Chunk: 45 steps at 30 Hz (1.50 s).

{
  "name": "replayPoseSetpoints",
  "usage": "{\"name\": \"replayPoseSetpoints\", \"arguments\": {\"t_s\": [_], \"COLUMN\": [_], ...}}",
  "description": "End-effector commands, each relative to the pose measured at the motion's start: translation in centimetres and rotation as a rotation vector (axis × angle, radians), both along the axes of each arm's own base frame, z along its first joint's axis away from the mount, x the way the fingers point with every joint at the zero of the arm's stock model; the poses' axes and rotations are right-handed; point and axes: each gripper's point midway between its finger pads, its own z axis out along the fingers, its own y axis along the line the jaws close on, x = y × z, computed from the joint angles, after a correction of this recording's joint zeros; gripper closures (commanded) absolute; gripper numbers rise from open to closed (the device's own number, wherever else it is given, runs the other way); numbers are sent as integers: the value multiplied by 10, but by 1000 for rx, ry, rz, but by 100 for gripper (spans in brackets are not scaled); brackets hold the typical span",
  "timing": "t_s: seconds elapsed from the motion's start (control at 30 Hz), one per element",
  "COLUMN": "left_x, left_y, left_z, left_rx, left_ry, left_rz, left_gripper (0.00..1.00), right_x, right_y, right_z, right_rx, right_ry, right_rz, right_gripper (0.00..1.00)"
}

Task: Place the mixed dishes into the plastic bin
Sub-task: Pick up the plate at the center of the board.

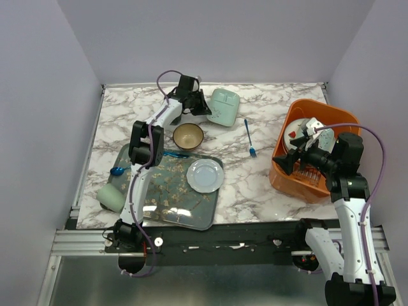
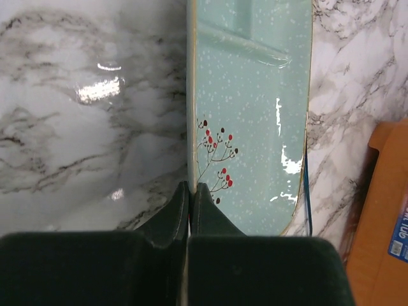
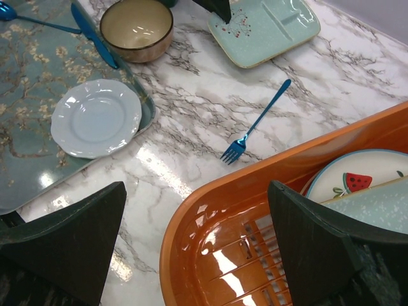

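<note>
At the back of the marble table lies the mint rectangular dish (image 1: 224,106) (image 2: 255,108), printed with a red-berry sprig. My left gripper (image 1: 203,107) (image 2: 190,186) is shut on its near-left rim. The orange plastic bin (image 1: 285,173) (image 3: 210,255) stands at the right and holds a white plate with red wedges (image 1: 294,134) (image 3: 357,182) leaning among other plates. Over the bin's near-left corner my right gripper (image 1: 296,159) (image 3: 197,186) hangs open and holds nothing. A brown bowl (image 1: 189,136) (image 3: 136,27), a pale blue plate (image 1: 205,175) (image 3: 95,116) and a pale green cup (image 1: 109,197) sit at the left.
The dark floral tray (image 1: 162,207) (image 3: 32,83) lies front left under the blue plate, with a blue knife (image 1: 173,155) and a blue spoon (image 1: 118,170) at its far edge. A blue fork (image 1: 249,138) (image 3: 255,121) lies between the dish and the bin. Walls close off three sides.
</note>
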Motion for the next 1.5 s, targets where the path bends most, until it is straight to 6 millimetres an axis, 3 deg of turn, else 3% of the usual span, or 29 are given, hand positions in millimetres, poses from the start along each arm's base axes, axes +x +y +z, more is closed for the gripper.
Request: {"name": "replayPoseSetpoints", "arguments": {"t_s": [0.0, 0.03, 0.07, 0.13, 0.17, 0.23, 0.27, 0.33, 0.37, 0.43, 0.47, 0.53, 0.57, 0.63, 0.67, 0.73, 0.77, 0.83, 0.87, 0.9, 0.97, 1.03, 1.07, 1.1, 1.2, 1.43, 1.47], "left_x": [-9, -12, -18, -26, -33, -43, -51, -62, -71, -82, -92, -102, -112, -129, -136, -150, -162, -175, -186, -193, -210, -223, -229, -240, -250, -271, -274], "left_y": [-18, -18, -17, -16, -14, -12, -9, -6, -2, 4, 7, 12, 15, 12, 18, 17, 16, 18, 20, 21, 23, 22, 26, 21, 24, 0, -6], "left_z": [120, 126, 145, 145, 163, 162, 179, 178, 196, 191, 207, 202, 219, 213, 227, 220, 231, 219, 230, 217, 227, 219, 226, 219, 218, 210, 205], "left_rx": [-188, -199, -213, -223, -240, -252, -272, -282, -294, -289, -297, -285, -294, -289, -282, -270, -264, -239, -263, -243, -278, -283, -295, -297, -302, -263, -260], "left_ry": [-182, -185, -209, -205, -227, -217, -235, -228, -255, -240, -266, -246, -271, -251, -284, -269, -293, -273, -283, -266, -288, -267, -284, -254, -241, -168, -146], "left_rz": [-43, -39, -41, -41, -39, -36, -30, -21, -14, 17, 23, 62, 68, 76, 111, 134, 155, 189, 205, 238, 258, 299, 318, 326, 378, 414, 421], "left_gripper": [100, 100, 100, 100, 100, 100, 100, 100, 100, 100, 100, 100, 100, 100, 100, 100, 100, 100, 100, 100, 100, 100, 100, 100, 100, 100, 100], "right_x": [-11, -12, -13, -16, -17, -20, -21, -24, -25, -29, -33, -35, -40, -41, -51, -55, -64, -64, -64, -63, -60, -54, -56, -55, -52, -31, -32], "right_y": [9, 10, 11, 13, 14, 17, 18, 21, 22, 27, 30, 33, 34, 36, 38, 40, 42, 44, 46, 47, 50, 48, 59, 61, 72, 95, 106], "right_z": [-2, -2, -2, -1, -1, -1, -1, 0, 1, 5, 5, 13, 10, 21, 17, 25, 22, 31, 33, 36, 38, 33, 32, 29, 19, 11, 11], "right_rx": [-5, -11, -12, -16, -18, -22, -24, -28, -26, -29, -29, -57, -61, -125, -123, -190, -182, -187, -192, -199, -224, -270, -287, -310, -407, -557, -566], "right_ry": [-26, -31, -35, -49, -52, -69, -70, -85, -85, -113, -110, -162, -143, -243, -218, -332, -315, -354, -365, -374, -378, -348, -353, -346, -355, -325, -346], "right_rz": [87, 99, 109, 136, 144, 177, 188, 214, 228, 287, 313, 371, 390, 469, 506, 594, 620, 642, 652, 658, 674, 660, 708, 714, 730, 707, 721], "right_gripper": [0, 0, 0, 0, 0, 0, 0, 0, 0, 0, 0, 0, 0, 0, 0, 0, 0, 0, 0, 0, 0, 0, 0, 0, 0, 0, 0]}}
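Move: The green plate is already pinched by its left edge, its middle about 6 cm right of the left hand and 3 cm farther out. From that hand the bin stands some 37 cm right and 17 cm back, the brown bowl 8 cm left and 9 cm back, the white plate 22 cm straight back. From the right hand, open above the bin's near left corner, the green plate lies about 35 cm ahead, 21 cm left and 18 cm lower. The green plate, still pinched at its left edge, is carried back towards the robot by nearly 30 cm and up by about 16 cm, most of the rise coming early, while the left hand turns slightly counter-clockwise. The right hand, fingers staying wide open, comes left and somewhat back, away from the bin, swinging counter-clockwise by nearly 50 degrees to face the plate. ##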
